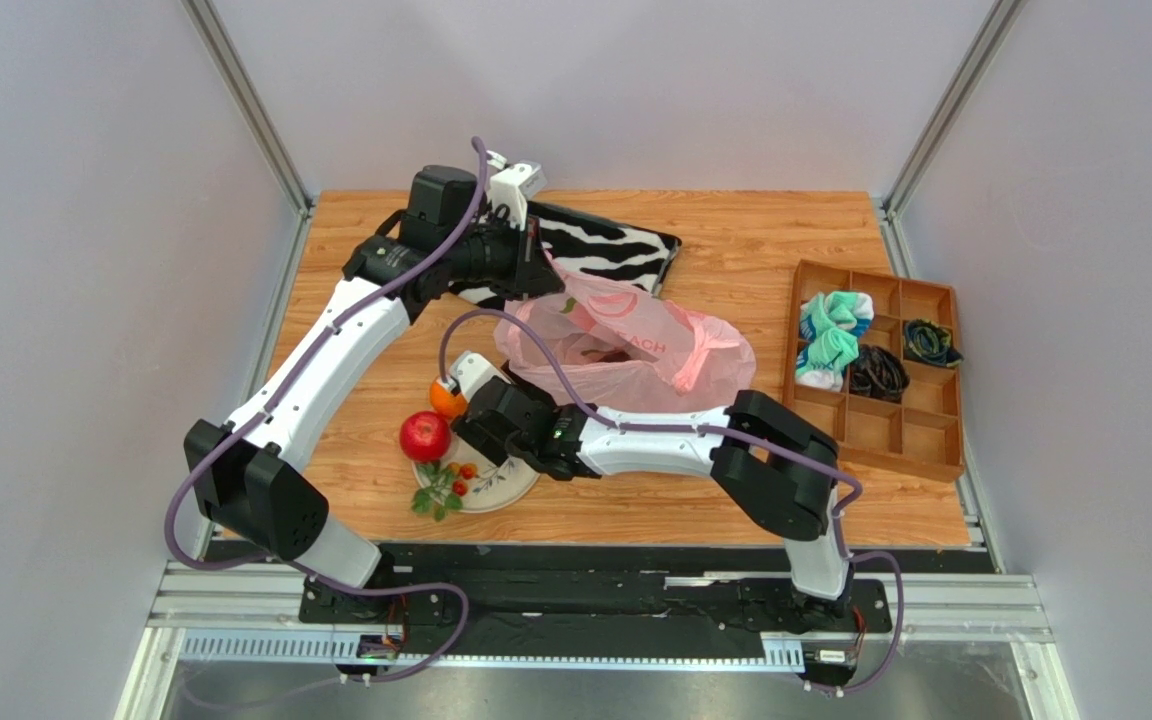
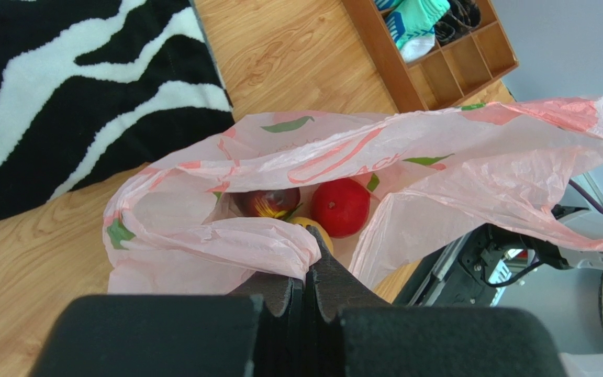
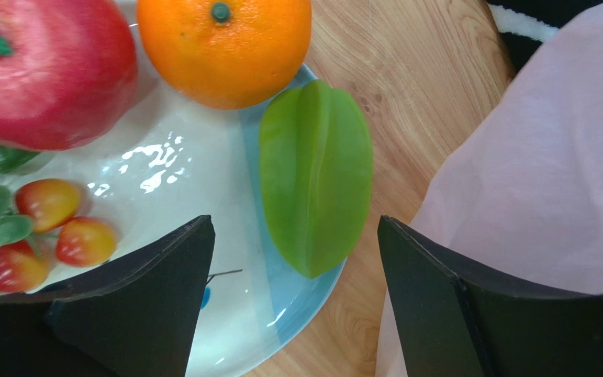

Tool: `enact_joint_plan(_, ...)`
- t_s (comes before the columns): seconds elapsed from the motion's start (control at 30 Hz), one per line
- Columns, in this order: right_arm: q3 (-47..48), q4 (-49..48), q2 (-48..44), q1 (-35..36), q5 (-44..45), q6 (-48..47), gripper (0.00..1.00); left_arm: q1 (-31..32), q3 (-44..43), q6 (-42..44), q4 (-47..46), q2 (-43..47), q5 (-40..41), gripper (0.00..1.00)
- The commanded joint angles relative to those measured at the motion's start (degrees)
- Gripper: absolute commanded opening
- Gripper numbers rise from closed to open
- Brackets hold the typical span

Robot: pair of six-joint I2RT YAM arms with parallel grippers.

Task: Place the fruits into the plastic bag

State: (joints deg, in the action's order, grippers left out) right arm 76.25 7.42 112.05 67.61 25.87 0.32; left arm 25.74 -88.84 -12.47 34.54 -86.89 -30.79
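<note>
The pink plastic bag (image 1: 642, 345) lies open at mid-table. My left gripper (image 2: 310, 263) is shut on its back-left rim and holds it up. Inside the bag (image 2: 407, 157) lie a dark maroon fruit (image 2: 269, 202), a red one (image 2: 341, 206) and a yellow-orange one (image 2: 318, 232). My right gripper (image 3: 294, 221) is open above the plate (image 3: 179, 181), its jaws astride the green ridged fruit (image 3: 316, 177) without touching it. The orange (image 3: 224, 47), red apple (image 3: 45, 75) and berry sprig (image 3: 45, 228) also lie on the plate. The top view shows the apple (image 1: 423, 435) and orange (image 1: 447, 398).
A zebra-striped pouch (image 1: 612, 248) lies behind the bag. A wooden compartment tray (image 1: 883, 368) with socks and cords stands at the right. The bag's side (image 3: 533, 173) hangs close to my right gripper's right finger. The plate (image 1: 515, 488) sits near the table's front edge.
</note>
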Motion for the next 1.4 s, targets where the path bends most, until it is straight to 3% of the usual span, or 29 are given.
enact_joint_plan(0.0, 0.48, -5.22, 0.89, -1.43, -1.69, -2.16, 0.81, -0.25, -0.11, 0.08, -0.62, 2.34, -0.68, 0.0)
enact_joint_plan(0.7, 1.18, -5.4, 5.46, -4.51, -8.9, -0.76, 0.71, -0.34, -0.11, 0.08, -0.62, 2.34, -0.77, 0.0)
enact_joint_plan(0.93, 1.27, -5.49, 6.34, -4.51, -8.29, -0.84, 0.64, -0.34, -0.11, 0.08, -0.62, 2.34, -0.77, 0.0)
enact_joint_plan(1.13, 0.48, -4.7, 5.64, -4.6, -7.06, -0.67, 0.5, -0.34, -0.02, 0.08, -0.71, 2.25, -0.86, 0.0)
enact_joint_plan(1.37, -4.43, -4.26, 0.11, -4.07, -6.53, -0.67, 0.45, -0.34, -0.02, -0.1, -0.71, 2.17, -0.94, 0.0)
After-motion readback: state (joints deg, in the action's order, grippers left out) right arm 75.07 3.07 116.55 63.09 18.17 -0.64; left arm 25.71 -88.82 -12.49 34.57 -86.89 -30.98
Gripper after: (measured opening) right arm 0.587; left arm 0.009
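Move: The green star fruit lies on the plate's edge about 3 cm ahead of the open right fingers, centred sideways and roughly 4 cm below. From the fruit, the orange sits some 8 cm left and 2 cm farther out, the red pomegranate about 12 cm left and 4 cm nearer, and the bag's mouth 14 cm right and 7 cm farther out. From the left hand, the fruit is roughly 7 cm back, 6 cm left and 26 cm below. The right fingers pinch the green star fruit across its sides, the grip effort rising as it stops them still well apart. To get there the hand eases forward, then sinks about 4 cm over the fruit, tipping down some 5 degrees and narrowing the fingers on the way; then it holds its place while they finish closing. The left hand stays put, keeping its pinch on the bag's rim. ##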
